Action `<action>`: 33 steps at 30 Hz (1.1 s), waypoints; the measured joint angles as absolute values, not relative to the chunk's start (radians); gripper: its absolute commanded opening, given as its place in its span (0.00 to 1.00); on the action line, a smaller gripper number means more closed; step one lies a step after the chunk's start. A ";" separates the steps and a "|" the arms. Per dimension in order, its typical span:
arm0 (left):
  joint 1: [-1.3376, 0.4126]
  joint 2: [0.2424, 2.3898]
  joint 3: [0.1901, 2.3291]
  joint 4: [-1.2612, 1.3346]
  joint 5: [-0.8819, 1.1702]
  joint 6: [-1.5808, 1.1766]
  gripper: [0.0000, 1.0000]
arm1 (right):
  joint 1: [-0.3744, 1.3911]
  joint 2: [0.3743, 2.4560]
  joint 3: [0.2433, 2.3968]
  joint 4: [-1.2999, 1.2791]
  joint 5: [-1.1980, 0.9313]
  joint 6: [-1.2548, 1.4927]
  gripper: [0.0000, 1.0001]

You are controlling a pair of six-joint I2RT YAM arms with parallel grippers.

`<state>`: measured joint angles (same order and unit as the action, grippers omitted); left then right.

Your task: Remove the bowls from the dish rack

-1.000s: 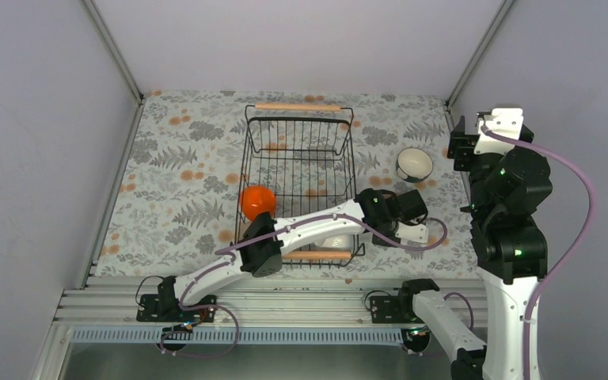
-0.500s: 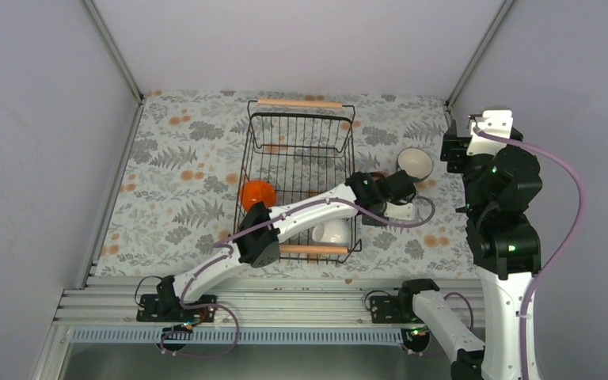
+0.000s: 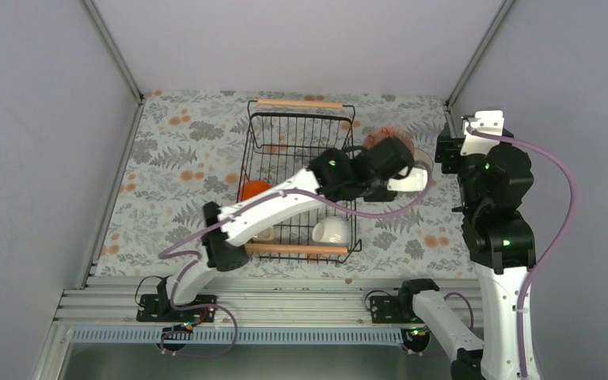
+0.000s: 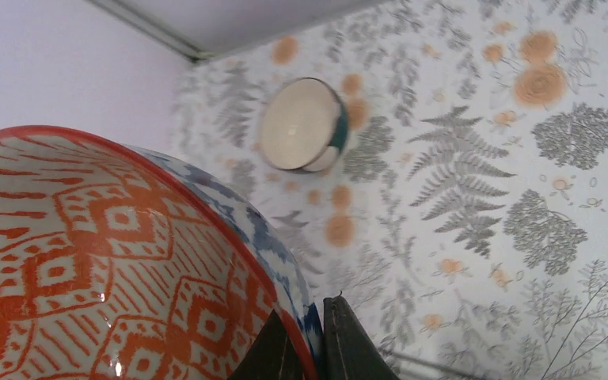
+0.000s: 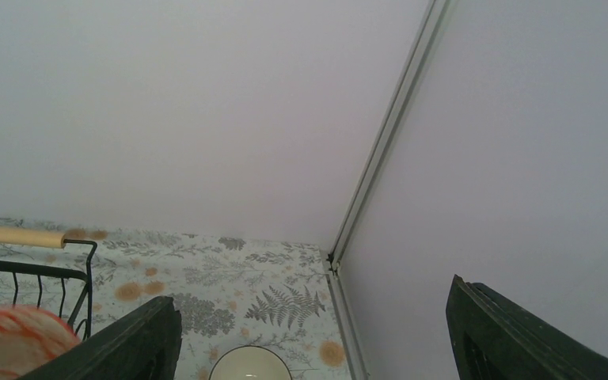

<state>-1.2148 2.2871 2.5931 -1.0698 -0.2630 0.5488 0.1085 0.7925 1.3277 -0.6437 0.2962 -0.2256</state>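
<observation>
My left gripper is shut on the rim of a bowl that is blue-and-white outside and orange-patterned inside. It hangs in the air just right of the dish rack. A teal bowl with a white interior sits on the table under and beyond it. A white bowl lies in the rack's front right corner. An orange bowl shows at the rack's left side, partly behind my left arm. My right gripper is open and holds nothing, high at the right.
The rack has wooden handles at the back and at the front. Grey walls close in the floral table at the left, back and right, and a metal post runs up the back right corner. The patterned bowl appears blurred beside the rack.
My left arm has swung from the rack's front right corner toward the back and risen, carrying the patterned bowl over toward the teal bowl. The right arm has shifted slightly left.
</observation>
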 measured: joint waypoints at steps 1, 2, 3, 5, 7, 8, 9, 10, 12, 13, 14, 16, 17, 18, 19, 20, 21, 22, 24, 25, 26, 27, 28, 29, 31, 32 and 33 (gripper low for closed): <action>-1.213 2.242 2.576 -1.067 -0.278 0.550 0.02 | 0.109 0.794 1.328 -0.644 0.295 -0.223 0.81; -1.209 2.205 2.561 -1.068 -0.289 0.550 0.02 | 0.109 0.796 1.328 -0.644 0.292 -0.219 0.81; -1.204 2.165 2.539 -1.069 -0.298 0.550 0.02 | 0.109 0.799 1.328 -0.644 0.291 -0.216 0.81; -1.181 2.089 2.484 -1.073 -0.307 0.552 0.02 | 0.109 0.804 1.328 -0.643 0.288 -0.212 0.81; -1.138 2.032 2.427 -1.081 -0.307 0.554 0.02 | 0.109 0.810 1.328 -0.644 0.282 -0.209 0.82; -1.104 2.003 2.392 -1.086 -0.306 0.557 0.02 | 0.109 0.814 1.328 -0.643 0.277 -0.208 0.82; -1.072 1.979 2.362 -1.087 -0.306 0.558 0.02 | 0.109 0.819 1.328 -0.644 0.271 -0.207 0.81; -1.029 1.951 2.320 -1.088 -0.306 0.559 0.02 | 0.109 0.825 1.328 -0.644 0.265 -0.205 0.81; -0.953 1.900 2.242 -1.086 -0.306 0.564 0.02 | 0.109 0.841 1.328 -0.644 0.247 -0.204 0.81; -0.918 1.875 2.203 -1.083 -0.307 0.568 0.02 | 0.109 0.851 1.328 -0.644 0.237 -0.204 0.81; -0.874 1.836 2.141 -1.073 -0.308 0.572 0.02 | 0.109 0.864 1.328 -0.644 0.220 -0.205 0.81; -0.805 1.756 2.014 -1.043 -0.311 0.591 0.02 | 0.109 0.889 1.328 -0.646 0.189 -0.209 0.80; -0.773 1.711 1.942 -1.023 -0.311 0.600 0.02 | 0.109 0.907 1.328 -0.649 0.165 -0.212 0.80; -0.741 1.665 1.869 -1.001 -0.311 0.614 0.02 | 0.109 0.921 1.329 -0.651 0.148 -0.213 0.80; -0.712 1.622 1.798 -0.979 -0.310 0.622 0.02 | 0.109 0.945 1.332 -0.658 0.121 -0.215 0.80; -0.678 1.577 1.723 -0.960 -0.306 0.635 0.03 | 0.109 0.966 1.335 -0.664 0.097 -0.216 0.80; -0.655 1.554 1.683 -0.957 -0.300 0.641 0.02 | 0.109 0.986 1.339 -0.670 0.077 -0.216 0.80; -0.622 1.528 1.636 -0.950 -0.285 0.645 0.02 | 0.109 1.008 1.345 -0.677 0.055 -0.217 0.80; -0.552 1.489 1.545 -0.918 -0.247 0.654 0.02 | 0.109 1.050 1.360 -0.690 0.021 -0.219 0.80; -0.516 1.472 1.503 -0.902 -0.227 0.661 0.02 | 0.109 1.071 1.369 -0.697 0.006 -0.220 0.80; -0.486 1.457 1.467 -0.887 -0.212 0.666 0.02 | 0.109 1.087 1.376 -0.700 -0.005 -0.221 0.80; -0.443 1.437 1.420 -0.869 -0.188 0.671 0.02 | 0.109 1.101 1.385 -0.708 -0.016 -0.224 0.80; -0.407 1.423 1.385 -0.855 -0.170 0.675 0.02 | 0.109 1.113 1.394 -0.715 -0.025 -0.226 0.80; -0.375 1.412 1.354 -0.850 -0.157 0.678 0.02 | 0.109 1.125 1.405 -0.723 -0.035 -0.228 0.80; -0.292 1.392 1.291 -0.822 -0.105 0.691 0.02 | 0.109 1.148 1.430 -0.735 -0.057 -0.235 0.81; -0.265 1.388 1.270 -0.810 -0.088 0.697 0.02 | 0.109 1.159 1.443 -0.739 -0.068 -0.237 0.81; -0.232 1.385 1.245 -0.799 -0.063 0.701 0.03 | 0.110 1.172 1.459 -0.748 -0.079 -0.240 0.81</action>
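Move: With the patterned bowl still pinched in the left hand, the open table left of the rack lies about 52 cm to its left, 12 ahead and 24 below. From the left hand, the orange bowl is roughly 35 cm left and 2 ahead, the white bowl 16 left and 8 back, both some 20 down; the teal bowl is 13 ahead, 9 right, 22 down. The white bowl is about 25 cm left, 9 back and 39 below the right hand. Keep the rim pinched and lift the left gripper some 7 cm, then sweep it left over the rack, about 45 cm in all and somewhat forward, turning the wrist roughly 40 degrees counter-clockwise and sinking well below its starting height towards the open table on the left. Ease the open, empty right gripper forward, down and left, tipping its fingers down and turning them left. ##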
